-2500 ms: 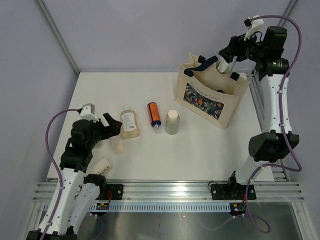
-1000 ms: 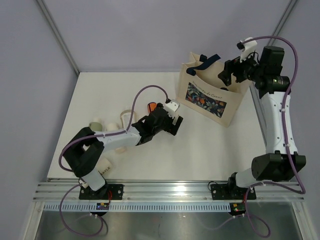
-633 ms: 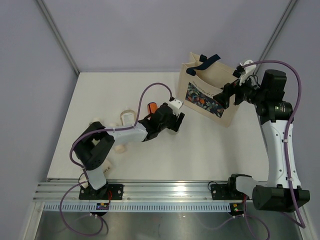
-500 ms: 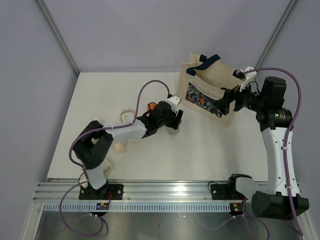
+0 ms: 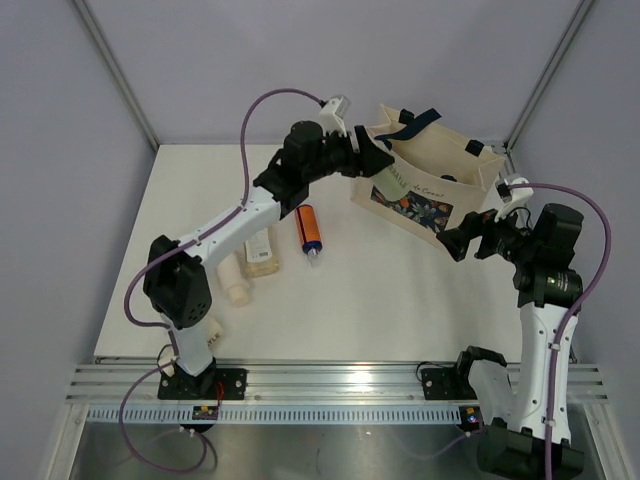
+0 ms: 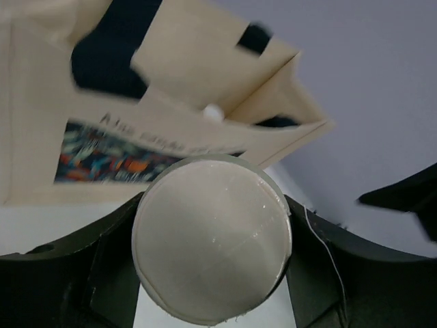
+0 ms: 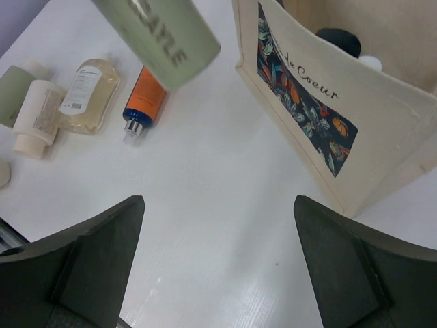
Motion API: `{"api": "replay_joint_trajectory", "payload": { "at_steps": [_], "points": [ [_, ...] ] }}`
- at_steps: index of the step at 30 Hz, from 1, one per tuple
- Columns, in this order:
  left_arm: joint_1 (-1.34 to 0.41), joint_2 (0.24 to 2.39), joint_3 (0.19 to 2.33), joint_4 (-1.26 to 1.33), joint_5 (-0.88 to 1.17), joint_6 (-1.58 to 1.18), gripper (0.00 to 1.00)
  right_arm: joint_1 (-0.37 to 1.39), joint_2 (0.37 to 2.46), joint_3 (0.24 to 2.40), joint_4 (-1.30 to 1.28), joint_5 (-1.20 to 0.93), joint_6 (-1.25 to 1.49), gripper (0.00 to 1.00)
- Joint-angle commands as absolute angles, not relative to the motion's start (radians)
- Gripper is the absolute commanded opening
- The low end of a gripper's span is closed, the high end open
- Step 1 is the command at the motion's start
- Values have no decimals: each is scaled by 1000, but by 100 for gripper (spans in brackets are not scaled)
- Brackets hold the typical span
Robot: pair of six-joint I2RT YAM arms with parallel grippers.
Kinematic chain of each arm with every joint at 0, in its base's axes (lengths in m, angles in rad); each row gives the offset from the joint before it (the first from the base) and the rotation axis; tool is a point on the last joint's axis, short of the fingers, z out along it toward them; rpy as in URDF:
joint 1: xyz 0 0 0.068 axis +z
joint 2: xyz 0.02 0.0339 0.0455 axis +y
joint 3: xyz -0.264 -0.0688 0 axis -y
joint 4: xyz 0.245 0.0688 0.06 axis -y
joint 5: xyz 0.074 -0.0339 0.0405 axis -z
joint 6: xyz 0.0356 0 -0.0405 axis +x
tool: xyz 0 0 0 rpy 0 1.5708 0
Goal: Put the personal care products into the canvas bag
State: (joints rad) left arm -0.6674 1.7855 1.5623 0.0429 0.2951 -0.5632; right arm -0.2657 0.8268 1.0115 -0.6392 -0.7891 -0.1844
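Observation:
My left gripper (image 5: 371, 164) is shut on a grey-green bottle (image 5: 391, 181) and holds it in the air against the upper left corner of the canvas bag (image 5: 447, 207). In the left wrist view the bottle's round end (image 6: 212, 237) fills the gap between the black fingers (image 6: 82, 263), with the bag (image 6: 41, 102) beyond. On the table lie an orange tube (image 5: 309, 228), a clear yellowish bottle (image 5: 262, 250) and a cream tube (image 5: 234, 283). A white cap (image 7: 371, 63) shows inside the bag. My right gripper (image 5: 455, 240) stands open and empty, right of the bag's front.
The right wrist view shows the lifted bottle (image 7: 160, 33) above the table, the bag's printed front (image 7: 307, 99), and another greenish bottle (image 7: 10, 92) at the far left. Navy handles (image 5: 415, 122) stick up from the bag. Grey walls enclose the table.
My left gripper closed on the grey-green bottle, lifted it off the table and carried it up to the bag. The right arm drew back from the bag toward the near right.

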Motion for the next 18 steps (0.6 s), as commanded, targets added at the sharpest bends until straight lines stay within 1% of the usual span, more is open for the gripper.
{"api": "replay_joint_trajectory", "payload": {
  "at_steps": [1, 4, 7, 9, 11, 13, 14, 15, 18],
  "points": [
    [-661, 1833, 1778, 305, 422, -741, 0, -296, 775, 979, -601, -844, -147, 99],
    [-663, 1926, 1913, 386, 434, -827, 0, -324, 740, 942, -595, -859, -138, 100],
    [-672, 2017, 2023, 477, 397, -865, 0, -342, 706, 901, -581, -880, -130, 100],
    [-676, 2083, 2071, 520, 333, -848, 0, -350, 687, 868, -574, -887, -127, 100],
    [-692, 2123, 2143, 525, 254, -799, 0, -359, 657, 850, -565, -890, -124, 99],
    [-712, 2184, 2222, 500, 192, -685, 0, -368, 628, 822, -552, -896, -121, 99],
    [-718, 2207, 2259, 468, 129, -643, 0, -371, 618, 815, -552, -899, -121, 100],
    [-724, 2230, 2299, 393, 106, -552, 0, -373, 612, 804, -552, -899, -124, 99],
    [-739, 2295, 2373, 304, 32, -392, 0, -376, 589, 792, -549, -897, -129, 100]
  ]
}}
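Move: Some 15 cm to the right of the left hand, about 5 cm ahead and 5 cm lower, is the middle of the canvas bag's open mouth, where the held pale green bottle is headed. The bag's navy strap arches about 8 cm ahead and 8 cm right, nearly level with the hand. Down on the table, the orange bottle lies about 14 cm left and 2 cm ahead. From the right hand the mouth is roughly 18 cm ahead, 2 cm left and slightly lower. Lifting the still-gripped pale green bottle up and over the bag's front rim, the left hand climbs about 12 cm while going right and forward, then sinks some 6 cm as it carries on, ending roughly 10 cm right and 9 cm forward over the mouth. Its fingers tip upward and stay closed on the bottle; the open right hand backs off and down about 3 cm. ##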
